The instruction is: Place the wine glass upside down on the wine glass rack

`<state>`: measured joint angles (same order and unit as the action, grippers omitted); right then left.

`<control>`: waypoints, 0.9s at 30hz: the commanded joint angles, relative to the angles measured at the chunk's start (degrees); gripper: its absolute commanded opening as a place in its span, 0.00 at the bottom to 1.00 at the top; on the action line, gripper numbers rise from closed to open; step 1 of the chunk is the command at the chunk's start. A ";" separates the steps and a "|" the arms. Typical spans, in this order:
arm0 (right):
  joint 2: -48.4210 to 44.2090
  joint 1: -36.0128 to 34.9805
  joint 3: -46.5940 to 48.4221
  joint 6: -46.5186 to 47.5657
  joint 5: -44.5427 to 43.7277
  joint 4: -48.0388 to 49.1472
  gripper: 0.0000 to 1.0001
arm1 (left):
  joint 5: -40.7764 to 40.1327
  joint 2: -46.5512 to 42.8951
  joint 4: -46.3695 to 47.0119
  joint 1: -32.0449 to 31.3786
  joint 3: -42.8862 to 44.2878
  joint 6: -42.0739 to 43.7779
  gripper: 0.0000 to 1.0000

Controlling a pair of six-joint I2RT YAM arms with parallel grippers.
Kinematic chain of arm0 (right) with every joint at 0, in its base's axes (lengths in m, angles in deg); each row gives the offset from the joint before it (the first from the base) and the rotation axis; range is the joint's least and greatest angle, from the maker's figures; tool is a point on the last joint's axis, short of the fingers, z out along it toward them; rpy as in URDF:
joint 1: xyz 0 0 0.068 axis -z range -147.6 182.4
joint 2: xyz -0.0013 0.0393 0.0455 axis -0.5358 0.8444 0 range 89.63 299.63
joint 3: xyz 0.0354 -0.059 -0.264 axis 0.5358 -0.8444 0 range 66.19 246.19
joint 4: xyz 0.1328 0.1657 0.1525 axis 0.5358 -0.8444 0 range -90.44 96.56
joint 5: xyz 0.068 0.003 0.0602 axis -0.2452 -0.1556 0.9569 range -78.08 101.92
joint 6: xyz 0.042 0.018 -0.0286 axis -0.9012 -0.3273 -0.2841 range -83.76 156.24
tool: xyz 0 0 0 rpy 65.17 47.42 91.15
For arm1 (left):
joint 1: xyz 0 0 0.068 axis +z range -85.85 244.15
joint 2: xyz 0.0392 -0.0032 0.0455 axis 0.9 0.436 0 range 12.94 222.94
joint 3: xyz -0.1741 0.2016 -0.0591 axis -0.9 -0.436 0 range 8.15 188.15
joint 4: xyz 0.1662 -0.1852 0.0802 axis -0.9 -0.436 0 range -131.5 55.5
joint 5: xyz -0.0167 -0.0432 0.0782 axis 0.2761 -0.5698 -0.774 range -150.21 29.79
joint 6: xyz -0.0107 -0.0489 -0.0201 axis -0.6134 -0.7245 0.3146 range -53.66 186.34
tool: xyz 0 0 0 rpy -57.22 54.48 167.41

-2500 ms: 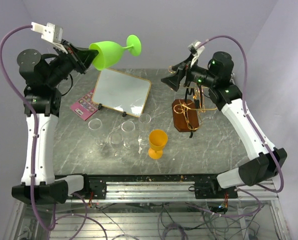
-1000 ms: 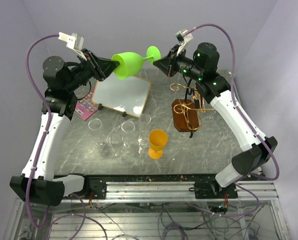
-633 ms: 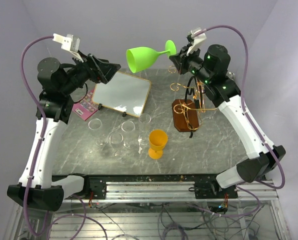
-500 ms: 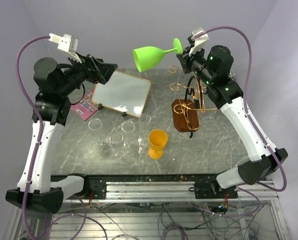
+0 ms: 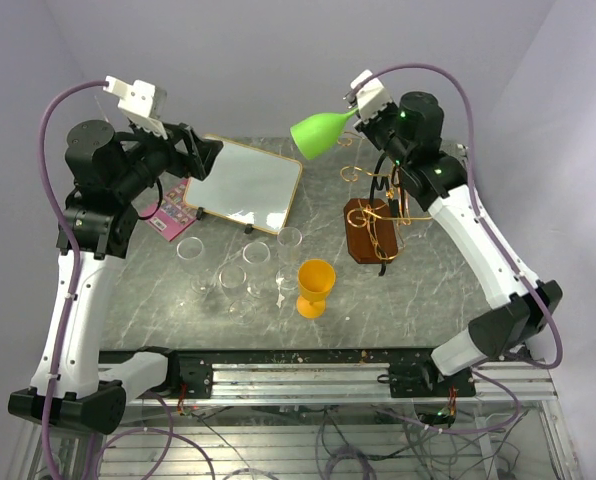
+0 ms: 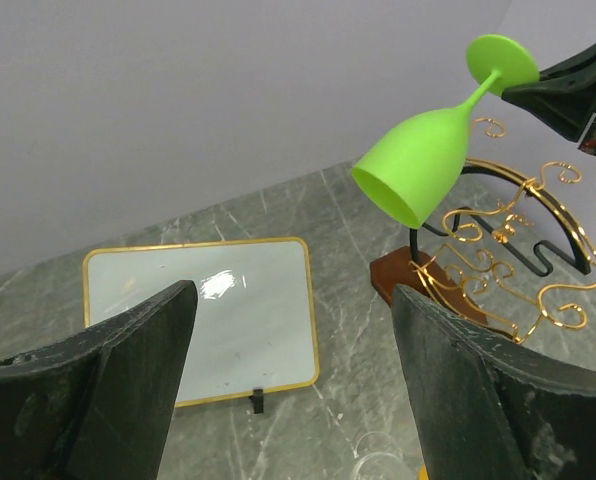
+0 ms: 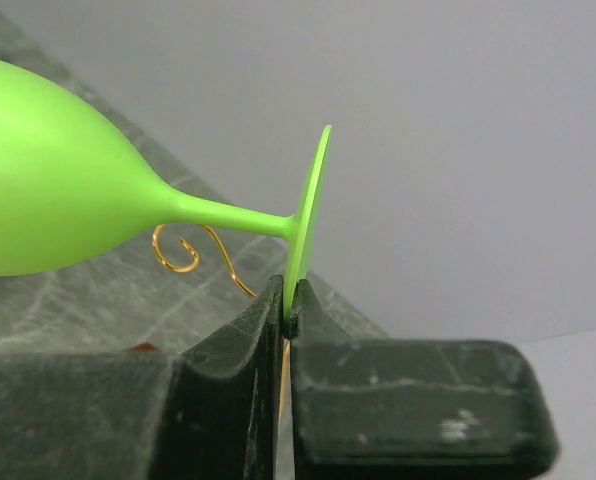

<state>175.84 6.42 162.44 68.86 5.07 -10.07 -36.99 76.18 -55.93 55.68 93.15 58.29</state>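
The green wine glass (image 5: 321,133) hangs in the air at the back, its bowl tilted down to the left. My right gripper (image 5: 361,110) is shut on the rim of its flat foot (image 7: 308,215), with both pads pinching the edge. The glass (image 6: 428,160) is above and left of the wine glass rack (image 5: 378,215), a gold wire stand on a brown wooden base. One gold curl (image 7: 183,255) shows behind the stem. My left gripper (image 5: 206,155) stands open and empty over the white board, well left of the glass.
A white framed board (image 5: 243,185) leans at the back middle, with a pink card (image 5: 168,212) to its left. Several clear glasses (image 5: 240,270) and an orange goblet (image 5: 315,285) stand on the grey marble table in front of the board.
The left gripper opened, let go of the glass's bowl and drew back left. The right gripper, holding the foot, swung the glass right and tipped its bowl downward near the rack.
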 commanded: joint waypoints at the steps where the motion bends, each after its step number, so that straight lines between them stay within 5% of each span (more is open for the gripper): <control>1: 3.13 -0.13 1.24 5.38 -4.04 -1.39 0.00 | -0.45 -1.07 -1.45 0.03 0.08 3.80 0.88; 27: 6.49 -0.91 -0.79 16.06 -6.06 -3.22 0.00 | 0.42 -1.99 -1.09 0.82 -3.01 6.36 0.87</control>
<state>180.95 5.98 162.13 81.74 0.46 -14.74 -36.92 75.00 -57.57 56.10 90.78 63.51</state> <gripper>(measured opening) 0.020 0.872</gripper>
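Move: The right hand holds the green wine glass by its foot, with the bowl out to the left. The middle of the wine glass rack lies about 8 cm to its right, 5 cm back and some 23 cm below. The whiteboard is roughly 27 cm to its left and 6 cm ahead; the orange glass is 26 cm back and 9 cm left, both over 30 cm lower. From the left hand the rack is about 39 cm right, 7 cm ahead and 27 cm down. Still pinching the wine glass by the rim of its foot, the right hand sinks about 5.5 cm towards the rack, easing about 2 cm forward. Most of the descent comes quickly at the start and then slows, while the wrist keeps rolling left side down, some 15 to 20 degrees, swinging the bowl down below the foot. ##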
